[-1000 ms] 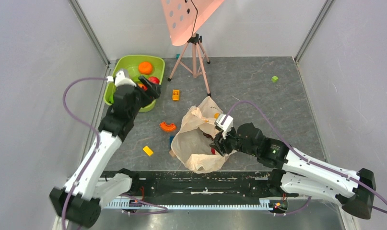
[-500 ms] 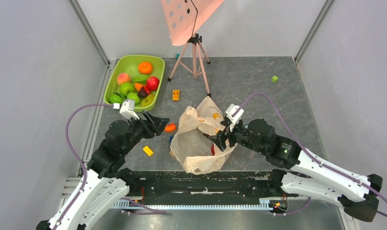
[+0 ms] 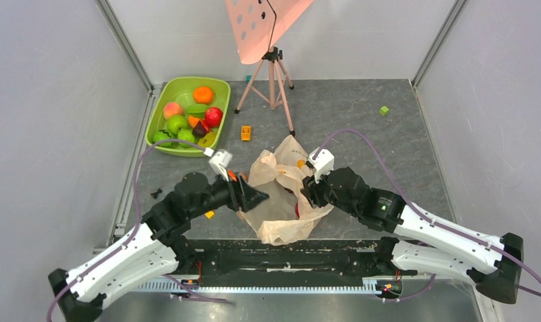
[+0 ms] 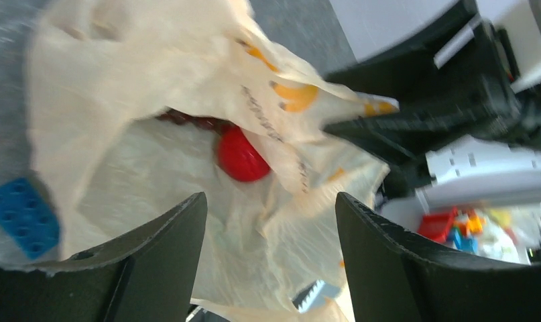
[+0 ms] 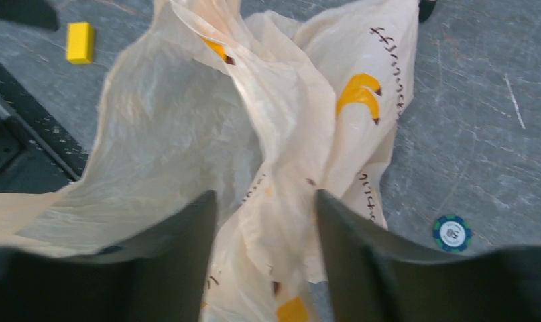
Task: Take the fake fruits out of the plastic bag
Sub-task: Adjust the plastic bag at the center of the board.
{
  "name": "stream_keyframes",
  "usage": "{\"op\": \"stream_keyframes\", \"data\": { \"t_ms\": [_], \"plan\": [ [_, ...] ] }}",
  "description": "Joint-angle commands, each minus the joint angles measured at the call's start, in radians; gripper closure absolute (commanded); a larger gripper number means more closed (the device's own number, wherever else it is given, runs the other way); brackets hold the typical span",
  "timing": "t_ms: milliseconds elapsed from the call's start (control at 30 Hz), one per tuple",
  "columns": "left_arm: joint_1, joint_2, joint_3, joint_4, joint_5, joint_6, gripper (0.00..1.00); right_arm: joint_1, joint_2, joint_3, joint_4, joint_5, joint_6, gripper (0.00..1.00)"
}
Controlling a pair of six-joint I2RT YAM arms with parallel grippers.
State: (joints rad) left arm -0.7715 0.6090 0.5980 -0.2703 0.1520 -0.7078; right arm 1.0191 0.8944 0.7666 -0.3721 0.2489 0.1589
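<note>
The plastic bag (image 3: 281, 201) lies crumpled at the table's near middle, its mouth facing left. My left gripper (image 3: 255, 198) is open at that mouth, nothing between its jaws. Inside lie a red fruit (image 4: 243, 155) and something dark purple (image 4: 187, 121). The red fruit (image 3: 297, 209) shows through the bag's open mouth. My right gripper (image 3: 308, 192) is at the bag's right side, open, with a fold of the bag (image 5: 281, 168) between its fingers. Several fake fruits fill the green tub (image 3: 222, 86): an orange (image 3: 202, 94), a peach (image 3: 172, 109), a red apple (image 3: 214, 116).
A tripod (image 3: 274, 74) stands behind the bag. Loose on the floor are a yellow block (image 5: 80, 41), a blue block (image 4: 23, 215), an orange toy (image 3: 245, 133), a green cube (image 3: 384, 111) and a round chip (image 5: 452, 233). Grey walls close in on both sides.
My left arm has swung from over the green tub down and right to the bag's mouth. The right gripper stayed at the bag; its jaws widened, then narrowed somewhat.
</note>
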Motion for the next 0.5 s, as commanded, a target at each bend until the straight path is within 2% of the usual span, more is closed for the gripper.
{"op": "stream_keyframes", "data": {
  "t_ms": [0,100,233,467],
  "plan": [
    [-0.207,0.027,-0.016,0.14,-0.071,-0.004,0.24,0.004,-0.018,-0.044,0.027,0.081,0.078,0.63],
    [-0.385,0.09,-0.028,0.165,-0.217,-0.009,0.24,0.005,-0.038,-0.071,0.057,0.075,0.081,0.81],
    [-0.574,0.233,-0.042,0.209,-0.371,-0.015,0.25,0.004,-0.068,-0.09,0.105,0.032,0.072,0.96],
    [-0.745,0.498,-0.058,0.378,-0.499,-0.03,0.26,0.004,-0.133,-0.107,0.166,-0.168,0.019,1.0]
  ]
}}
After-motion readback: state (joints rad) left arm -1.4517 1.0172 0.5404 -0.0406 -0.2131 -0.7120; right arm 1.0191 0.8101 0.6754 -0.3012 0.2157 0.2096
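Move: The plastic bag's near rim, where the left hand is heading, lies about 11 cm back from it, 9 cm to its right and 12 cm below. The red fruit in the bag is some 5 cm ahead of that hand, 10 cm right and 18 cm down; the blue block is about 7 cm ahead, 8 cm left and 21 cm down. The bag's right rim hangs roughly 2 cm under the right hand's fingers, straight below, with the red fruit 4 cm ahead, 5 cm left and 15 cm down. Sweeping back and to its right, the left hand crosses the bag's mouth towards the near rim, then drops ever more steeply, about 10 cm in all; it swings some 20 degrees clockwise, fingertips dipping, and ends with the rim between its still-open fingers. The right hand dips about 2 cm, shuts its half-open fingers on the right rim and lifts back. ##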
